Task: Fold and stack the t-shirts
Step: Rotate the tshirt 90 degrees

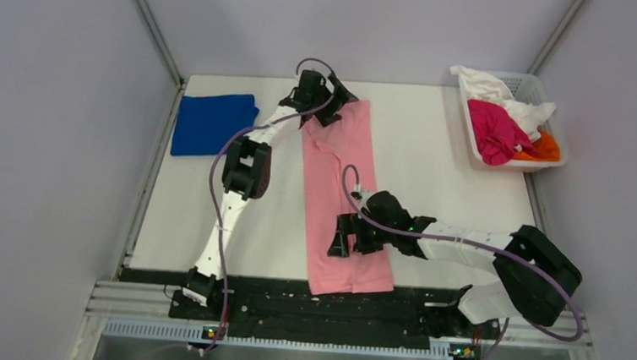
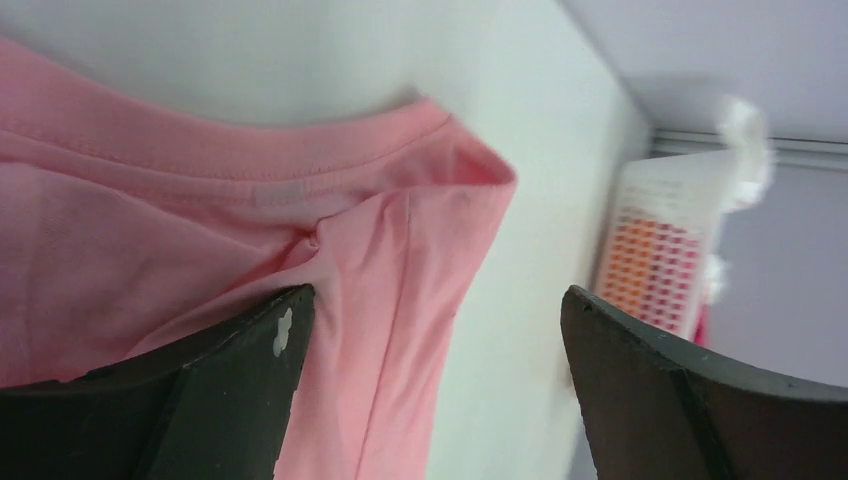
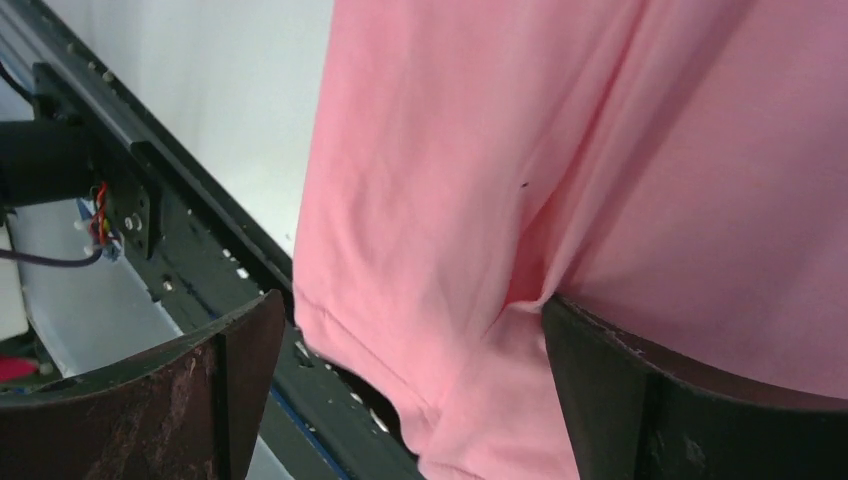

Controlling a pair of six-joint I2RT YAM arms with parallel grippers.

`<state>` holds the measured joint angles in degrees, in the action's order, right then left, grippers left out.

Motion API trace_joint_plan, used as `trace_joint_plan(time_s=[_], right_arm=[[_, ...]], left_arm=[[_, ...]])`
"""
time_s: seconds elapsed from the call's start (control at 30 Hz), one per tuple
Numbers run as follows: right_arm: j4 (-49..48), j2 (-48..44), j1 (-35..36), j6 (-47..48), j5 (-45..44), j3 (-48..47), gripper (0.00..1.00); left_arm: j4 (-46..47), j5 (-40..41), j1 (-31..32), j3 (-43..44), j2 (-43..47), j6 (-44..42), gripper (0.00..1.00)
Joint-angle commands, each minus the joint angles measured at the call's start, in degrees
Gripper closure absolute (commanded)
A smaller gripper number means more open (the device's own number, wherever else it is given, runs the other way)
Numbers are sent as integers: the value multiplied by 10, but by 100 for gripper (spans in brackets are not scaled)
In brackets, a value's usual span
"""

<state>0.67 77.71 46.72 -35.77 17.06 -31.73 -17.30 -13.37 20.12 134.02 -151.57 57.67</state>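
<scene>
A light pink t-shirt (image 1: 338,190) lies as a long narrow strip down the middle of the table, from the far edge to the near rail. My left gripper (image 1: 330,106) is open at its far end; in the left wrist view (image 2: 435,300) the jaws straddle the shirt's far corner (image 2: 400,230), and the left finger (image 2: 250,370) touches cloth. My right gripper (image 1: 343,237) is open low over the shirt's near part; in the right wrist view (image 3: 410,303) the hem (image 3: 400,330) lies between the jaws. A royal blue t-shirt (image 1: 213,122) lies folded at the far left.
A white slotted basket (image 1: 556,165) at the far right holds magenta (image 1: 492,129), white (image 1: 491,86) and orange (image 1: 546,147) shirts; it also shows in the left wrist view (image 2: 660,250). The black rail (image 1: 290,301) runs along the near edge. Walls enclose the table.
</scene>
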Motion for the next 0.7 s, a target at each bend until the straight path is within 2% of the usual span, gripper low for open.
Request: trace_joint_plan(time_s=[0.0,0.1,0.27,0.37,0.47,0.57,0.67], right_arm=[[-33,44,30,4,41,-38,1],[-37,29,30,14,23,-46,1],[21,-11,31,31,-37,-65,1],[31,-36,31,23,-89,-65,1],[31,-74,29,-1,-152,-60,1],[34,-128,30,-21,-205,-47,1],[14,-177,27,-41,-245,-5,1]], left_arm=[[198,-87,5,60,-114,143,1],[213,-58,7,87,-137,166,1],[212,8,-5,88,-127,143,1],[248,8,-10,93,-137,146,1],[256,-42,-11,120,-129,147,1],[206,-45,-4,117,-50,62,1],[151,-48,0,58,69,-8,1]])
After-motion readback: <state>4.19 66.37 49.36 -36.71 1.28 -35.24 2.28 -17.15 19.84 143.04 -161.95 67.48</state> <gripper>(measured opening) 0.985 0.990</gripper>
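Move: At the t-shirt's far end, the left hand is resting with open fingers: that end's middle is about 2 cm ahead, 1 cm left and 4 cm below, while the whole shirt's middle lies some 28 cm back and 3 cm right. The blue stack is roughly 36 cm left and 9 cm back. From the right hand, the shirt's middle is about 16 cm ahead and 1 cm left; its near end is 15 cm back and 1 cm right, both 2 cm below. Dragging the far end onward, the left hand slides about 5 cm forward and 3 cm right with the cloth still at its open finger, rolling nearly 20 degrees left side down and easing up slightly. The right hand nudges 2 cm left against the bunched cloth, then comes free, rising about 6 cm while drawing forward and a little right, fingers open. ##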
